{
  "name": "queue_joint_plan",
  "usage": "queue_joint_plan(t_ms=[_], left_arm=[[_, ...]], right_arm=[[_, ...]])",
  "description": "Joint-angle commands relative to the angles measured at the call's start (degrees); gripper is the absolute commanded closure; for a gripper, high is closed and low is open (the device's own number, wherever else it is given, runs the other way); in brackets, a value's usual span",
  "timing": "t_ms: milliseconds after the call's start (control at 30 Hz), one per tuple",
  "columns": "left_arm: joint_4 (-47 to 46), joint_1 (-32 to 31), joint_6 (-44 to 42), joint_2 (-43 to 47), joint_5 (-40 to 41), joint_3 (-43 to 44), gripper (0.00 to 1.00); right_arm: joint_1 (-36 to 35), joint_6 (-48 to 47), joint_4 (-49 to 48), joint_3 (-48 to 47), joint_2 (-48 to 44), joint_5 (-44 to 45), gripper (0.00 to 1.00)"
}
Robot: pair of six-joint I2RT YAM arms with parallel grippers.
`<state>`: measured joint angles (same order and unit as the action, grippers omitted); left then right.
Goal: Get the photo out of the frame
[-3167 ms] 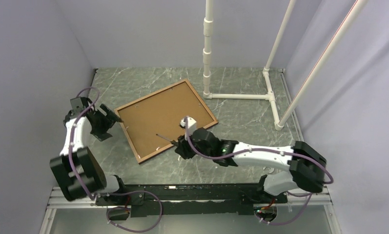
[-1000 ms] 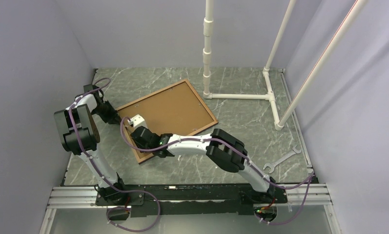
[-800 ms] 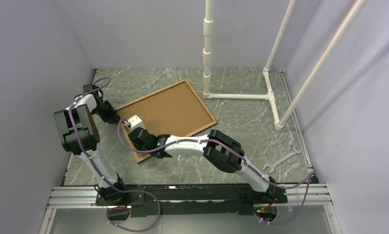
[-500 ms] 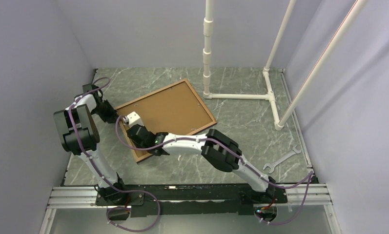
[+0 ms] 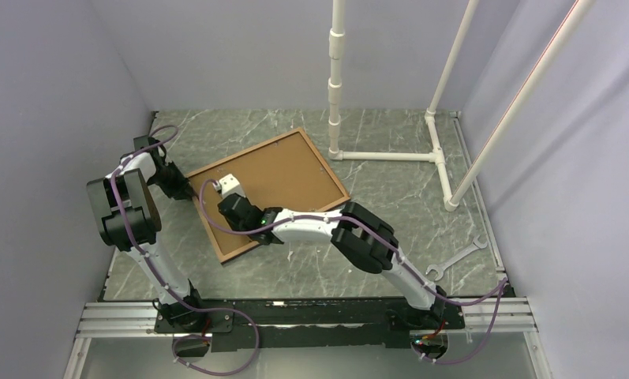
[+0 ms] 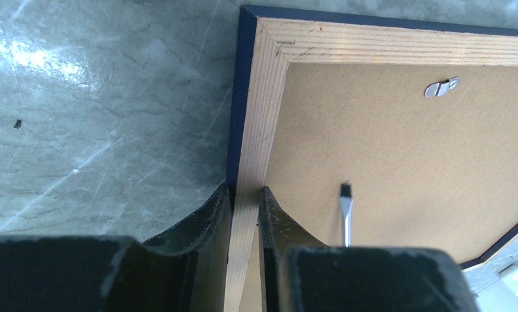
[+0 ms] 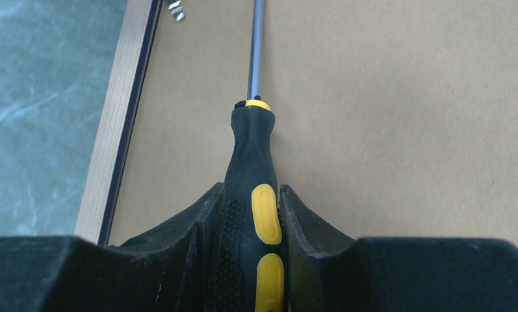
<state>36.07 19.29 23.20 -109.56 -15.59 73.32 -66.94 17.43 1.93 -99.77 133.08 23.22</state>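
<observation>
The frame [image 5: 326,161] lies face down on the table, its navy edge [image 6: 243,65] and pale wood rail [image 6: 259,117] showing. Inside it sits the photo, of which I see only the brown hardboard back [image 5: 283,170] [image 6: 399,169]; the printed side is hidden. My left gripper [image 6: 245,190] [image 5: 186,189] is shut on the frame's left rail near the corner. Over the back, my right gripper [image 7: 251,188] [image 5: 229,204] is shut on a black-and-yellow screwdriver [image 7: 251,149]. Its shaft [image 7: 256,52] points toward a metal turn clip [image 7: 177,9]. The tip [image 6: 346,208] shows in the left wrist view.
Another turn clip [image 6: 441,86] sits near the frame's far rail. A white pipe stand [image 5: 336,79] rises just behind the frame, its base [image 5: 386,155] running right. A wrench [image 5: 455,259] lies at the right. Grey walls close in on both sides.
The left gripper went from apart to gripping the frame's left rail and has since held still. The right gripper swept left across the back, then shifted up and right in the last half second.
</observation>
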Motion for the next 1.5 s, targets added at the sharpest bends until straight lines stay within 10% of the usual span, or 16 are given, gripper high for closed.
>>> queue_joint_plan(t_ms=[0, 1467], left_arm=[[2.59, -0.22, -1.32, -1.23, 1.96, 0.07, 1.00], [3.04, -0.23, -1.23, -1.57, 0.97, 0.38, 1.00]], right_arm=[[-1.65, 0.29, -5.06, 4.22, -9.22, -3.34, 1.00], [-4.47, 2.96, 5.51, -7.93, 3.77, 4.19, 1.00]])
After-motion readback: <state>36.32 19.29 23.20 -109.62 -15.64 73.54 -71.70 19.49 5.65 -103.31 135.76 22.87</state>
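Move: Your right gripper holds the screwdriver, blade pointing forward-left; the metal clip inside the frame's left rail is about 3 cm ahead of that hand, 10 cm left and 4 cm below. The left fingers are some 6 cm ahead and 12 cm left, and the far rail's clip about 14 cm ahead and 5 cm left. From the left hand, the left-rail clip lies about 3 cm back and 2 cm right, roughly 1 cm below. Keep the screwdriver gripped in the right hand and draw it back about 6 cm, rising some 3 cm and drifting left, with a slight counter-clockwise turn. Then sink it about 4 cm, easing forward at the last, so the blade comes in beside the left rail just behind the left fingers. Leave the left gripper pinching that rail still. ##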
